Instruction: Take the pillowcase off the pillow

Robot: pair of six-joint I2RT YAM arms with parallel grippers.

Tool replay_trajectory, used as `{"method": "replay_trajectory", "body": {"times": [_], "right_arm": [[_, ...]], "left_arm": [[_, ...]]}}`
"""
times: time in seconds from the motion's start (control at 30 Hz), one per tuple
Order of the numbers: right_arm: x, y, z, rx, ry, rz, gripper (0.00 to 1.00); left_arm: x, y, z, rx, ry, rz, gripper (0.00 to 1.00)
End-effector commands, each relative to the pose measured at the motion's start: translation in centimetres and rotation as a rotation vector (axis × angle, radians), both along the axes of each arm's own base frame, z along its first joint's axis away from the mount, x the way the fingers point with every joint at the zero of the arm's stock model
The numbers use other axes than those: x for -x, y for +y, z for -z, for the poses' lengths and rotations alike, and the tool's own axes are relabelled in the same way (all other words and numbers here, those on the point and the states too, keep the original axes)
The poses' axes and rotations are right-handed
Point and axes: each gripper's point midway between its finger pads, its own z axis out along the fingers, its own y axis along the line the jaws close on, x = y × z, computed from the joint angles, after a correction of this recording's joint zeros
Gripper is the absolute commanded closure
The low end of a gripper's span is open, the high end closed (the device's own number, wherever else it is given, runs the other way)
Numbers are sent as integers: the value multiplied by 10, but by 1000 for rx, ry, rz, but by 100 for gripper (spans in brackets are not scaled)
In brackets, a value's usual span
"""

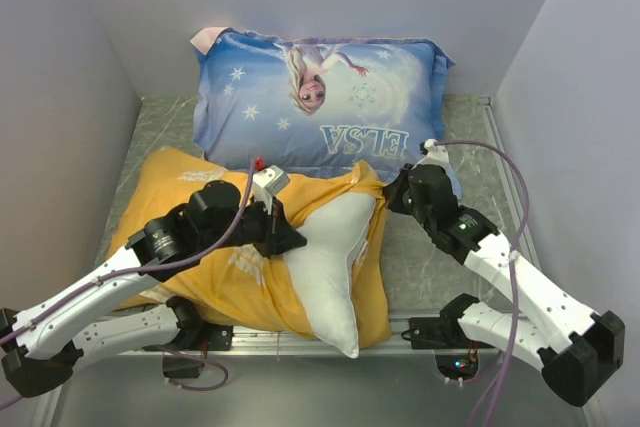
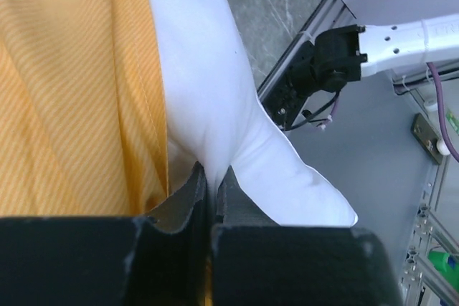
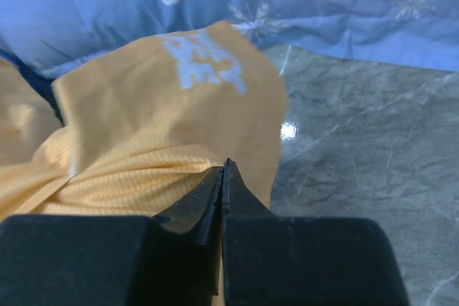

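Note:
The yellow-orange pillowcase [image 1: 170, 192] lies across the table's left and middle. The white pillow [image 1: 330, 267] sticks out of its open end, pointing to the near edge. My left gripper [image 1: 288, 240] sits on top at the case's mouth. In the left wrist view its jaws [image 2: 212, 175] are shut on a fold of the pillow [image 2: 208, 69], with the pillowcase [image 2: 72, 91] beside them. My right gripper [image 1: 388, 190] is at the case's far right corner. Its jaws [image 3: 224, 166] are shut on a gathered edge of the pillowcase [image 3: 143, 105].
A blue Elsa-printed pillow [image 1: 330, 97] lies at the back, touching the yellow case, and fills the top of the right wrist view [image 3: 323, 5]. Grey marble tabletop [image 1: 440, 247] shows to the right. A metal rail [image 1: 400, 332] runs along the near edge. Walls enclose three sides.

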Motion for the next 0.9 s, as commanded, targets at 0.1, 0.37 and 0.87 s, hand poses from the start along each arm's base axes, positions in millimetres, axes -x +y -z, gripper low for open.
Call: {"method": "replay_trajectory", "body": {"times": [0.1,0.37,0.87], "right_arm": [[-26,-1,14,-33,19,35,100],[-24,33,42,-186,40,-104,100],[11,74,-6,-252,-51,-218,54]], "left_arm": [[36,5,-64,195,-107,147,100],[31,23,-138,372,-244,51,99],[-46,11,-211,507,-305,-297,99]]}}
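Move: The right hand already pinches the edge of the yellow pillowcase. From it the bare white pillow's middle lies about 15 cm back, 13 cm to the left and some 5 cm lower; the Elsa pillow's middle is roughly 27 cm ahead, 15 cm left and 8 cm below. The left hand already grips the white pillow, whose bare middle is about 5 cm back, 9 cm right and 8 cm lower; the pinched case edge is some 13 cm ahead, 19 cm right and 6 cm below. Up goes the left hand, about 12 cm, easing a little back and left before swinging forward, its fingers tilting upward and turning counter-clockwise as they keep their pinch on the white pillow. The right hand first sinks some 6 cm with the case edge, then sweeps left beside and under the raised pillow, edges back slightly rightward and up, and opens its fingers about the cloth. ##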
